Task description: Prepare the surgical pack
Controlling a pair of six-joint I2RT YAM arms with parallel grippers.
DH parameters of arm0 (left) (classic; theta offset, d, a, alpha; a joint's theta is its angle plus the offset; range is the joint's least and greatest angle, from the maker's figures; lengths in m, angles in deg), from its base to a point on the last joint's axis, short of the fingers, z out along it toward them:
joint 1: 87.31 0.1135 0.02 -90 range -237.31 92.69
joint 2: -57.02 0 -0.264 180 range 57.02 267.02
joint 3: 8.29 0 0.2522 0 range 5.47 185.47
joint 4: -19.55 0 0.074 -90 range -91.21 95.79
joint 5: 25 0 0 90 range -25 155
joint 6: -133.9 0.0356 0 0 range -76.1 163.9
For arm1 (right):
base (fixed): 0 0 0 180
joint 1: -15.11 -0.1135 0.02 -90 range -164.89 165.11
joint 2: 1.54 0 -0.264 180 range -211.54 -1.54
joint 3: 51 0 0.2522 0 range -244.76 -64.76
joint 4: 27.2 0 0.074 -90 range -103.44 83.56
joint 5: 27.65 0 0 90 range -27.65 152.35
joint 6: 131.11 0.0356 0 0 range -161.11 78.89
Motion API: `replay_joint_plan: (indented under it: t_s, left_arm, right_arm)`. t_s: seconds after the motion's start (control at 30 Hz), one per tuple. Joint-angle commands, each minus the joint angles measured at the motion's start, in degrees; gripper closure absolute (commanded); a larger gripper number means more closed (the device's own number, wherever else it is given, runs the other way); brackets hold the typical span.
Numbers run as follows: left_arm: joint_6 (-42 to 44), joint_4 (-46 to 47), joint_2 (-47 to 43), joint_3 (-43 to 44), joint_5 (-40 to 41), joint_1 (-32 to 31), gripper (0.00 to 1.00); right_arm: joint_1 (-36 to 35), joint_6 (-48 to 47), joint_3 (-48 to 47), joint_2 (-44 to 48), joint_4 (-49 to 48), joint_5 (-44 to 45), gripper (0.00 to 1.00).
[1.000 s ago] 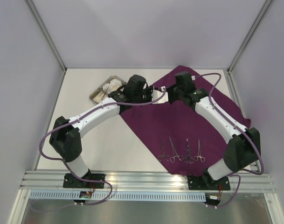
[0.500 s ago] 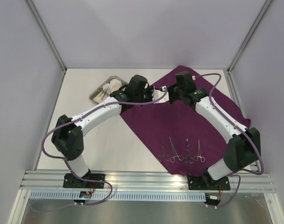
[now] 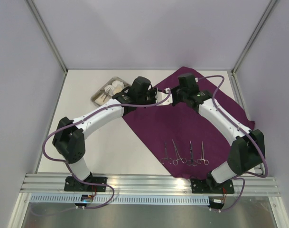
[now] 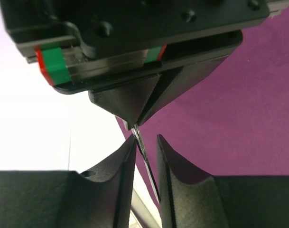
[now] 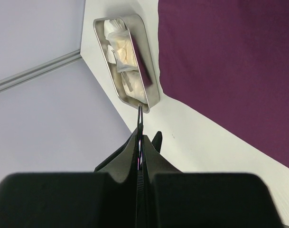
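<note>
The dark purple cloth [image 3: 182, 123] lies spread flat over the right half of the table. Several steel clamps [image 3: 182, 154] lie in a row on its near part. The steel tray [image 3: 97, 98] with white gauze [image 3: 113, 87] stands at the back left, off the cloth. Both grippers meet tip to tip above the cloth's left edge. My right gripper [image 5: 143, 135] is shut on a thin steel instrument [image 5: 140, 116], seen edge-on. Its free end reaches between the parted fingers of my left gripper [image 4: 146, 138] and lies against the right finger.
Grey walls with metal posts close in the table at the back and sides. An aluminium rail [image 3: 149, 183] with both arm bases runs along the near edge. The cloth's right corner hangs toward the right edge [image 3: 251, 124].
The left arm's elbow has shifted slightly. Both grippers stay tip to tip at the same spot, and the clamps, tray and cloth have not moved.
</note>
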Motion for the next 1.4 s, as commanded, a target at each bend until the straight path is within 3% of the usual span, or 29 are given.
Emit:
replay_joint_plan:
  t_s: [0.0, 0.23, 0.43, 0.67, 0.87, 0.97, 1.07, 1.23, 1.37]
  left_arm:
    - [0.15, 2.11, -1.23, 2.73, -0.35, -0.37, 0.7]
    - [-0.11, 2.38, -1.14, 3.0, -0.27, -0.45, 0.77]
    - [0.06, 2.47, -0.61, 3.26, 0.26, -0.37, 1.0]
    - [-1.6, 0.36, 0.0, 3.96, 0.35, -0.37, 1.0]
    - [-7.22, -4.38, 2.29, 6.95, 3.69, 0.95, 1.0]
    - [-10.47, -7.54, 3.52, 8.88, 3.43, 3.49, 1.0]
    - [-12.5, -10.18, 4.66, 10.55, 3.78, 7.0, 1.0]
    - [-16.02, -15.19, 5.72, 11.96, 3.86, 13.86, 1.0]
    - [-18.92, -17.66, 5.63, 11.53, 2.64, 23.94, 1.0]
  right_arm:
    - [0.25, 0.94, 0.65, -0.28, -0.95, -1.07, 0.99]
    - [0.16, 0.94, 0.73, -0.54, -1.04, -1.25, 0.99]
    - [0.25, 0.94, 0.82, -0.98, -1.04, -1.6, 0.99]
    - [0.51, 0.41, 0.82, -1.59, -2.45, -2.91, 0.99]
    - [2.62, -2.92, -0.23, -1.77, -2.45, -3.71, 0.8]
    - [3.67, -4.59, -0.84, -1.07, -2.45, -2.75, 0.65]
    - [4.73, -6.97, -2.07, -0.72, -2.27, -2.39, 0.56]
    - [6.14, -10.92, -4.1, -1.33, -1.75, -2.48, 0.55]
    - [6.66, -14.17, -3.92, -0.98, -1.92, -1.08, 0.54]
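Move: The tweezers, still pinched in the right hand, run between the left hand's open fingertips, their middle about 2 cm to its right, straight ahead 0 and level. From the left hand the metal tray lies about 26 cm left, 17 cm ahead and 18 cm below; the cloth's left corner is some 21 cm left and 6 cm ahead, 20 cm below. From the right hand, the left fingertips are roughly 3 cm left, level fore and aft. The left fingers shut on the tweezers while the right hand keeps its grip, then the right fingers open and let go, the right hand drawing off about 5 cm to its right and forward. With the tweezers now in its own grip, the left hand sets off slowly and then swings quickly left and forward, some 15 cm towards the tray, turning about 30 degrees counter-clockwise and tipping its fingers further down. ##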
